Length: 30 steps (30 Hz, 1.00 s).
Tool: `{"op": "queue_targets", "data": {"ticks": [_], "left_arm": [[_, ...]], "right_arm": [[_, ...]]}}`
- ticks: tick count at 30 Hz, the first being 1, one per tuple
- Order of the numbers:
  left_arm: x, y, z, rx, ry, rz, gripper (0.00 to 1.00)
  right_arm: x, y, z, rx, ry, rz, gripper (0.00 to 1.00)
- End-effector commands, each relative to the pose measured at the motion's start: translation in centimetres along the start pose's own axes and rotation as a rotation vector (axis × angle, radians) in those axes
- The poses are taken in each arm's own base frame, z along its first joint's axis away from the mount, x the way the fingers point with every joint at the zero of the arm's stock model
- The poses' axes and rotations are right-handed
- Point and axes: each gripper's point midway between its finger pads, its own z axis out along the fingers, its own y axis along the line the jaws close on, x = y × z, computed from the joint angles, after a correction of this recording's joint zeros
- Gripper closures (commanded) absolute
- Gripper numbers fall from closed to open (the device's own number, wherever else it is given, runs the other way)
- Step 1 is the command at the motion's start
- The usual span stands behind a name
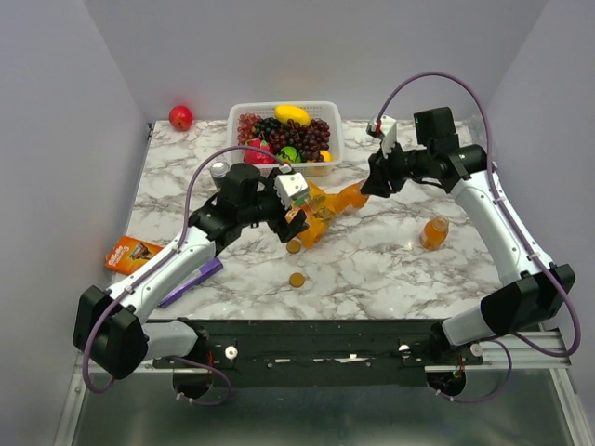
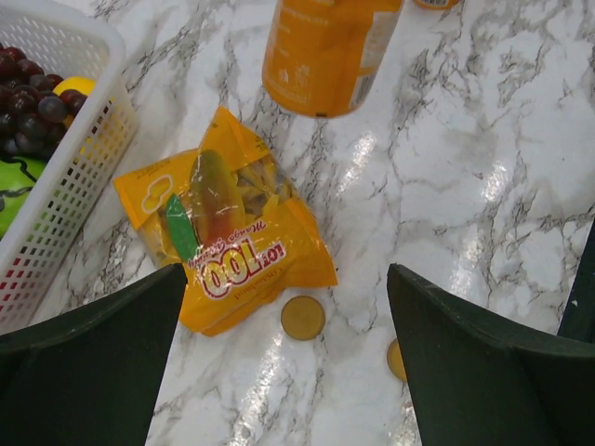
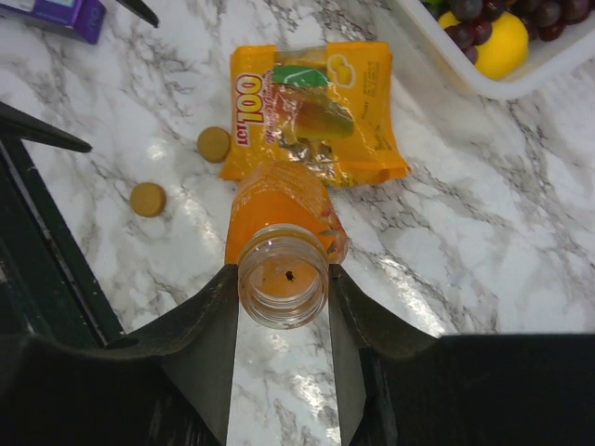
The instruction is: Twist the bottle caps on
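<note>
My right gripper (image 3: 283,271) is shut on the neck of an open orange bottle (image 3: 279,228) and holds it tilted above the table; in the top view the gripper (image 1: 368,189) and bottle (image 1: 348,198) are at mid-table. My left gripper (image 2: 286,275) is open and empty, hovering over one golden-orange cap (image 2: 302,317). A second cap (image 2: 396,359) is half hidden by the right finger. Both caps show from above (image 1: 294,246) (image 1: 297,279). A second orange bottle (image 1: 434,232) stands at the right. The colourless bottle is partly hidden behind the right arm, and the white cap is out of view.
A yellow snack bag (image 1: 319,221) lies under the held bottle. A white fruit basket (image 1: 244,112) stands at the back, with a red apple (image 1: 180,117) to its left. A dark can (image 1: 219,170), an orange packet (image 1: 134,253) and a purple item (image 1: 191,282) are on the left.
</note>
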Motion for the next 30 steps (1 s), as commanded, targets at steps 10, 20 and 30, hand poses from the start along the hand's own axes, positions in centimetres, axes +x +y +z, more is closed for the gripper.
{"op": "queue_targets", "data": {"ticks": [10,20,30], "left_arm": [[-3.9,-3.2,4.3,0.106,-0.065,0.039,0.01],[-4.6,-2.8,6.2,0.086,-0.079,0.046,0.01],[-4.7,-3.5,6.8,0.137,-0.079,0.054,0.10]], "right_arm": [[-3.3,5.0,0.4,-0.237,-0.097,0.067,0.84],[-3.6,6.4,0.7,-0.294,-0.103,0.084,0.85],[-3.8,7.2,0.8,-0.327,-0.110,0.084,0.85]]}}
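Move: The bottle body the left hand will clasp is some 14 cm to its right and 6 cm ahead, at nearly its own height, already hanging by the neck from the right fingers. Far below that hand are one cap, 3 cm ahead and 1 cm right, another 5 cm back and 1 cm right, and the mango bag, 11 cm ahead and 4 cm right. From the right hand, the left gripper is about 18 cm left, 4 cm back and 4 cm lower. Rightward about 8 cm goes the left hand, wide open, with a slight dip back on the way, until its fingers straddle the orange bottle body. To meet it, the right hand keeps its grip on the neck and carries the bottle some 5 cm left and 4 cm back, rising a little, its wrist turning some 15 degrees so the bottle lies flatter and points more to the left. ##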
